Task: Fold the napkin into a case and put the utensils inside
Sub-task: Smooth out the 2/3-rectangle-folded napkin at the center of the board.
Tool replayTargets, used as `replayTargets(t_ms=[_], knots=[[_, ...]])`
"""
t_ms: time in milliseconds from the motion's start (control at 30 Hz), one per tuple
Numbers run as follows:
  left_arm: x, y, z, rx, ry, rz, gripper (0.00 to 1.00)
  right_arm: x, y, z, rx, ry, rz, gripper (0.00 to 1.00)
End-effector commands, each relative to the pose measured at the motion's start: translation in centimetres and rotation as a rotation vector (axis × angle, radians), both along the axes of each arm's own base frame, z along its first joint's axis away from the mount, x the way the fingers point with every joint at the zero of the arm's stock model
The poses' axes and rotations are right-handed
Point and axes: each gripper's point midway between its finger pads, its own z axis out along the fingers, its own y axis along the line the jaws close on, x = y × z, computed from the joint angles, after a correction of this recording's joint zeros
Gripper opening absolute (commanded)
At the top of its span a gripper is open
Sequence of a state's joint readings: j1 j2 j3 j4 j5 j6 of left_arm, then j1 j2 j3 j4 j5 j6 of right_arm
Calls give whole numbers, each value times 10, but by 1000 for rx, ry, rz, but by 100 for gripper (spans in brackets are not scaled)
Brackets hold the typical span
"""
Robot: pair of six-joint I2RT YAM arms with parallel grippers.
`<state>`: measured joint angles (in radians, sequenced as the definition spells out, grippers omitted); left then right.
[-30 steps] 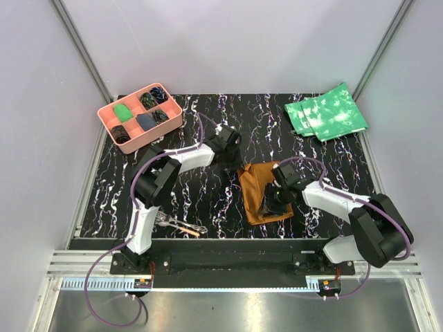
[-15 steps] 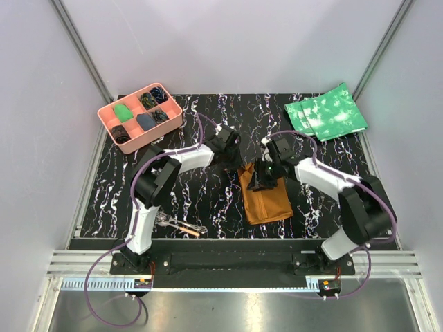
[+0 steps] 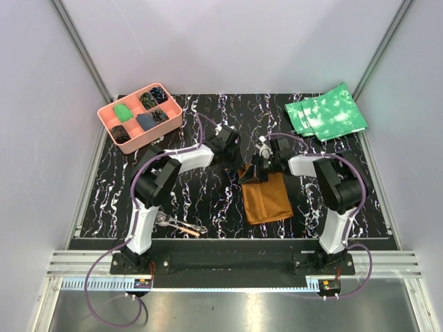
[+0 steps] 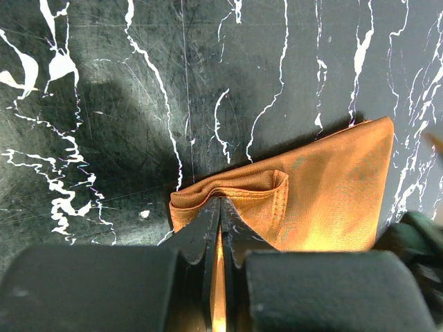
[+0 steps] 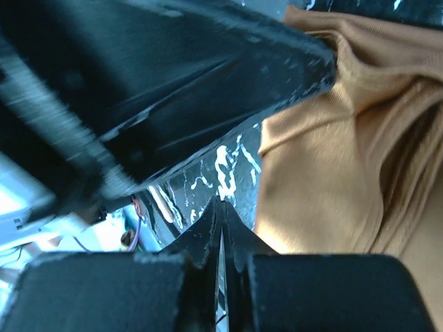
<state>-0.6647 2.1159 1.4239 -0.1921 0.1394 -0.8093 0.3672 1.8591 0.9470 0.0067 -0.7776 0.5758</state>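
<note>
The rust-brown napkin (image 3: 268, 200) lies folded into an oblong at the table's middle. My left gripper (image 3: 235, 160) sits at its far left corner. In the left wrist view that gripper (image 4: 220, 202) is shut on a bunched fold of the napkin (image 4: 332, 194), with cloth showing between the jaws. My right gripper (image 3: 257, 169) is at the napkin's far edge, close beside the left one. In the right wrist view it (image 5: 222, 204) is shut with nothing seen between the jaws, and the napkin (image 5: 325, 180) lies just to its right. The utensils, a fork (image 3: 166, 221) and a slim piece with an orange end (image 3: 190, 230), lie by the left arm's base.
A pink compartment tray (image 3: 156, 137) stands at the far left corner. Green mottled cloths (image 3: 325, 114) lie at the far right. The left arm's black gripper body (image 5: 173, 83) fills the top of the right wrist view.
My right gripper moved from the napkin's near right part up to its far edge and closed. The napkin now lies flatter. My left gripper kept its hold.
</note>
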Motion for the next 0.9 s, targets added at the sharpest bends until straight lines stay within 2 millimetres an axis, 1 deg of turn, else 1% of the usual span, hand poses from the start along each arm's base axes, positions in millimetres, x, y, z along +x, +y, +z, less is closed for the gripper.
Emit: replayTargets(t_ms=[0, 100, 133, 167, 200, 267, 300, 367, 400, 433, 467, 500, 533, 567, 633, 667, 700, 767, 800, 867], knots=[[-24, 20, -36, 111, 94, -11, 6, -5, 9, -8, 92, 22, 41, 4], [-23, 19, -36, 114, 96, -10, 5, -16, 6, -23, 94, 62, 51, 4], [-23, 19, -35, 112, 96, -11, 5, -27, 4, -28, 102, 91, 58, 4], [-23, 19, -35, 113, 97, -11, 5, -28, 5, -26, 116, 80, 60, 4], [-23, 20, -35, 114, 96, -10, 5, -36, 2, -30, 112, 97, 58, 4], [-23, 22, -35, 122, 95, -5, 5, -42, 0, -27, 115, 93, 60, 4], [-23, 22, -35, 124, 96, -4, 5, -49, -3, -29, 111, 103, 59, 4], [-24, 23, -37, 128, 98, -3, 5, -53, -4, -20, 125, 85, 58, 5], [-23, 24, -36, 127, 97, -2, 5, -60, -6, -20, 125, 100, 53, 5], [-24, 25, -38, 131, 100, -1, 5, -62, -7, -13, 130, 88, 52, 5], [-23, 24, -38, 130, 99, -1, 5, -66, -8, -12, 129, 94, 49, 5], [-23, 24, -38, 132, 97, -1, 5, -74, -11, -13, 127, 113, 49, 6], [-22, 24, -38, 132, 97, 1, 5, -77, -12, -8, 133, 101, 48, 6], [-23, 24, -38, 133, 99, 1, 5, -86, -15, -11, 129, 126, 41, 6], [-22, 23, -38, 128, 98, 0, 4, -94, -19, -11, 126, 133, 36, 6], [-21, 22, -38, 128, 99, 1, 4, -98, -20, -13, 118, 142, 30, 6], [-21, 22, -37, 125, 100, 0, 4, -106, -24, -20, 106, 164, 23, 6], [-21, 22, -38, 126, 99, 3, 4, -111, -27, -29, 92, 182, 15, 6], [-21, 22, -39, 127, 102, 2, 4, -116, -29, -37, 90, 200, 9, 6], [-21, 21, -39, 125, 101, -1, 4, -123, -29, -39, 114, 237, -2, 6]])
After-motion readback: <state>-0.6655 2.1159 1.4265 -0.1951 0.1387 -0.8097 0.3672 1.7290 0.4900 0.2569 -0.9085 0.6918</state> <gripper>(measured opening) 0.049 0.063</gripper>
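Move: The brown folded napkin is under the right hand; its middle lies about 5 cm back, 8 cm to the right and 4 cm below, and its near left corner some 15 cm back, 2 cm right and 4 cm down. The utensils lie about 15 cm back and 21 cm left, on the board 4 cm below. From the left hand, whose tips are on the far left corner, the napkin's middle is roughly 10 cm back, 9 cm right and 1 cm down. Down first, about 3.5 cm, and then back towards the base some 11 cm with a slight drift to the right, the right hand strokes its shut fingertips along the napkin's left folded edge towards the near left corner, ending on the cloth. The left hand stays put, closed tips still holding the far left corner. ##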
